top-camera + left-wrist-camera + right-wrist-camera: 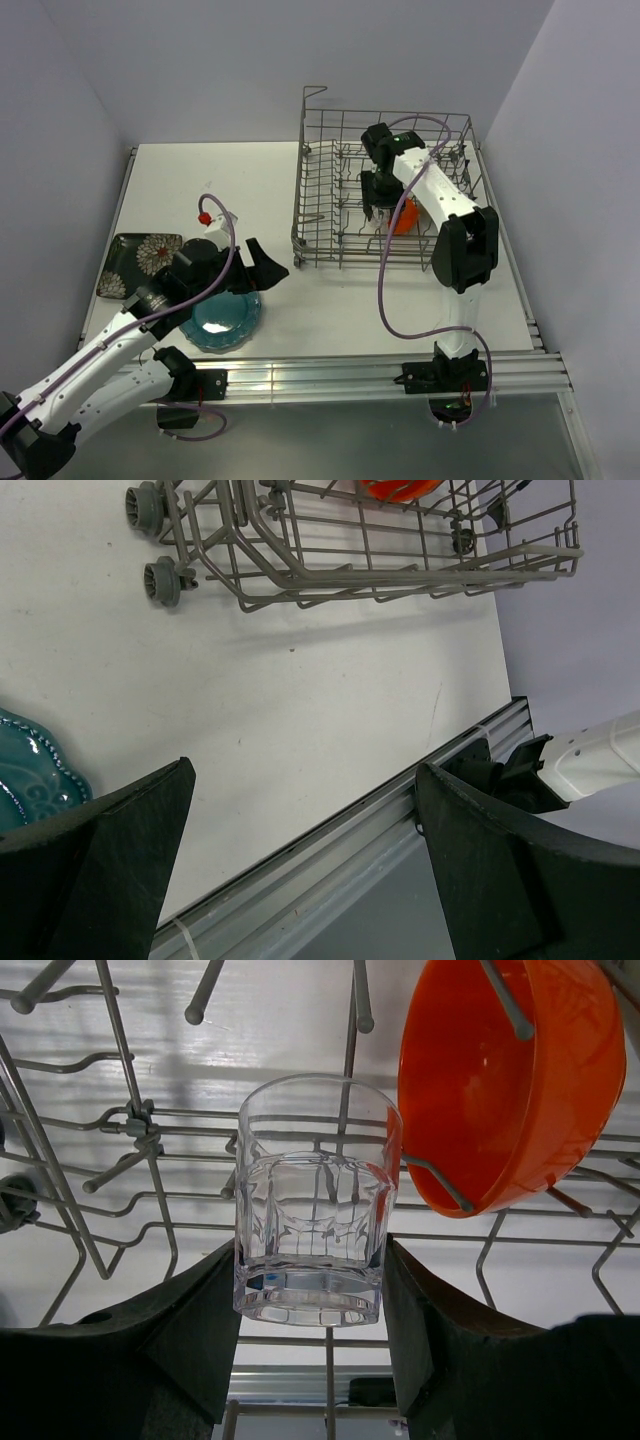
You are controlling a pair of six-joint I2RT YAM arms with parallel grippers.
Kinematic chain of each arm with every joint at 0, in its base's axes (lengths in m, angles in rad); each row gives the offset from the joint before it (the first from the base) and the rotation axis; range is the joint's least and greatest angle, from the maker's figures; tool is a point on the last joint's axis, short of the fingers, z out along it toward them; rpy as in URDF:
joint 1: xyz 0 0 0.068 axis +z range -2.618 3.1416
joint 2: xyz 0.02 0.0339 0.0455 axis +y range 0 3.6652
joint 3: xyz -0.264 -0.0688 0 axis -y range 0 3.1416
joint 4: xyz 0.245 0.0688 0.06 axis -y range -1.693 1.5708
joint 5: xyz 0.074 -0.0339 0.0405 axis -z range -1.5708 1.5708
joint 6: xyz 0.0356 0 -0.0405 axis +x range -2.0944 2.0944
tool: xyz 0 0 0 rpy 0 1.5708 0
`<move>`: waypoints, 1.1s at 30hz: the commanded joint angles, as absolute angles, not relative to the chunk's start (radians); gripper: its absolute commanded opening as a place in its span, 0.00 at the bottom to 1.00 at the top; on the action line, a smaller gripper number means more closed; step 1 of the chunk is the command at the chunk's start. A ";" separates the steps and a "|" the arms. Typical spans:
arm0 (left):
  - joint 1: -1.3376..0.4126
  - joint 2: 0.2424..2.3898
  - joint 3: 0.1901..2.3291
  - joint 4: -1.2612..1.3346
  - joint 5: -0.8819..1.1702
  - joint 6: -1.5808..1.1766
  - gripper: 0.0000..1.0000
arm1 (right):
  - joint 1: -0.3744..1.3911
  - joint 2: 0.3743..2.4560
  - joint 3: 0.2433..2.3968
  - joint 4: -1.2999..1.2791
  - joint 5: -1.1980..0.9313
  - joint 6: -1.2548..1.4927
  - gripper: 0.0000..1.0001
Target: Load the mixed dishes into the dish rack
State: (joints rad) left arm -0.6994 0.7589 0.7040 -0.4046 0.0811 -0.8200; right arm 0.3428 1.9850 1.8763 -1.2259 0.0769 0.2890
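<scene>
Inside the grey wire dish rack (320,150), my right gripper (312,1290) is shut on a small clear glass (312,1210), its pads pressed against the glass's thick base. The glass hangs among the tines, next to an orange-red bowl (500,1090) that leans on its side on the wires. From above, the bowl (404,217) shows just beside the right gripper (372,200). My left gripper (262,262) stands wide open with nothing in it, above the table near a teal scalloped plate (225,318). The plate's edge (30,770) shows beside the left finger.
A black square plate with white flowers (140,262) lies at the table's left edge. The rack's wheeled front corner (160,580) faces the left gripper (305,810). A metal rail (350,370) runs along the near edge, with the right arm's base (590,760) on it.
</scene>
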 commanded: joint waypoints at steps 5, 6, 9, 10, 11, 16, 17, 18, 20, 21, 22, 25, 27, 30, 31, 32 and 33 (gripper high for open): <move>-0.695 0.779 0.695 -0.334 0.110 -0.805 0.99 | 0.318 1.950 1.873 -1.181 0.032 0.264 0.00; -0.696 0.785 0.693 -0.334 0.113 -0.807 0.99 | 0.318 1.953 1.870 -1.186 0.031 0.261 0.00; -0.695 0.795 0.689 -0.330 0.114 -0.811 0.99 | 0.311 1.956 1.853 -1.178 0.028 0.253 0.00; -0.695 0.796 0.687 -0.330 0.114 -0.813 0.99 | 0.308 1.956 1.850 -1.177 0.022 0.252 0.00; -0.695 0.798 0.686 -0.333 0.112 -0.815 0.99 | 0.305 1.956 1.845 -1.174 0.015 0.250 0.00; -0.695 0.813 0.687 -0.348 0.100 -0.819 0.99 | 0.290 1.965 1.835 -1.163 0.006 0.242 0.16; -0.695 0.815 0.689 -0.354 0.091 -0.822 0.99 | 0.288 1.971 1.836 -1.163 0.006 0.241 0.20; -0.695 0.822 0.692 -0.366 0.086 -0.824 0.99 | 0.288 1.974 1.839 -1.164 0.008 0.241 0.32; -0.695 0.830 0.693 -0.376 0.071 -0.831 0.99 | 0.287 1.974 1.844 -1.158 0.011 0.238 0.47; -0.695 0.836 0.692 -0.379 0.064 -0.836 0.99 | 0.287 1.970 1.845 -1.157 0.012 0.236 0.53; -0.695 0.839 0.690 -0.385 0.058 -0.839 0.99 | 0.287 1.968 1.845 -1.152 0.011 0.236 0.58; -0.695 0.853 0.683 -0.396 0.035 -0.854 0.99 | 0.287 1.960 1.848 -1.141 0.006 0.230 0.78; -0.695 0.865 0.678 -0.400 0.023 -0.864 0.99 | 0.287 1.962 1.855 -1.141 -0.021 0.229 0.87; -0.695 0.877 0.672 -0.406 0.015 -0.874 0.99 | 0.287 1.959 1.853 -1.134 -0.032 0.224 0.96; -0.695 0.877 0.667 -0.405 0.015 -0.876 0.99 | 0.287 1.959 1.853 -1.132 -0.034 0.222 0.97; -0.695 0.879 0.664 -0.406 0.014 -0.883 0.99 | 0.287 1.956 1.853 -1.131 -0.031 0.219 0.97; -0.695 0.877 0.660 -0.407 0.011 -0.887 0.99 | 0.287 1.951 1.855 -1.128 -0.031 0.218 0.97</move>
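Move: The right hand holds the clear glass over its place among the rack's tines, roughly 2 cm ahead and 4 cm below it. The orange bowl lies about 7 cm right of this hand, 2 cm ahead and 3 cm lower, and the green cup 12 cm right and 2 cm ahead, also 3 cm lower. From the left hand, empty and open, the blue plate is about 12 cm left, 4 cm back and 18 cm below. The right fingers let go of the glass among the tines: still gripping, the hand first eases down and left about 1 cm each, pauses, then opens wide from a partly open grip, drifting slightly forward and back to the right without rising. Meanwhile the open left hand sinks about 5 cm towards table and plate height, mostly late on, its fingers tipping further down. ##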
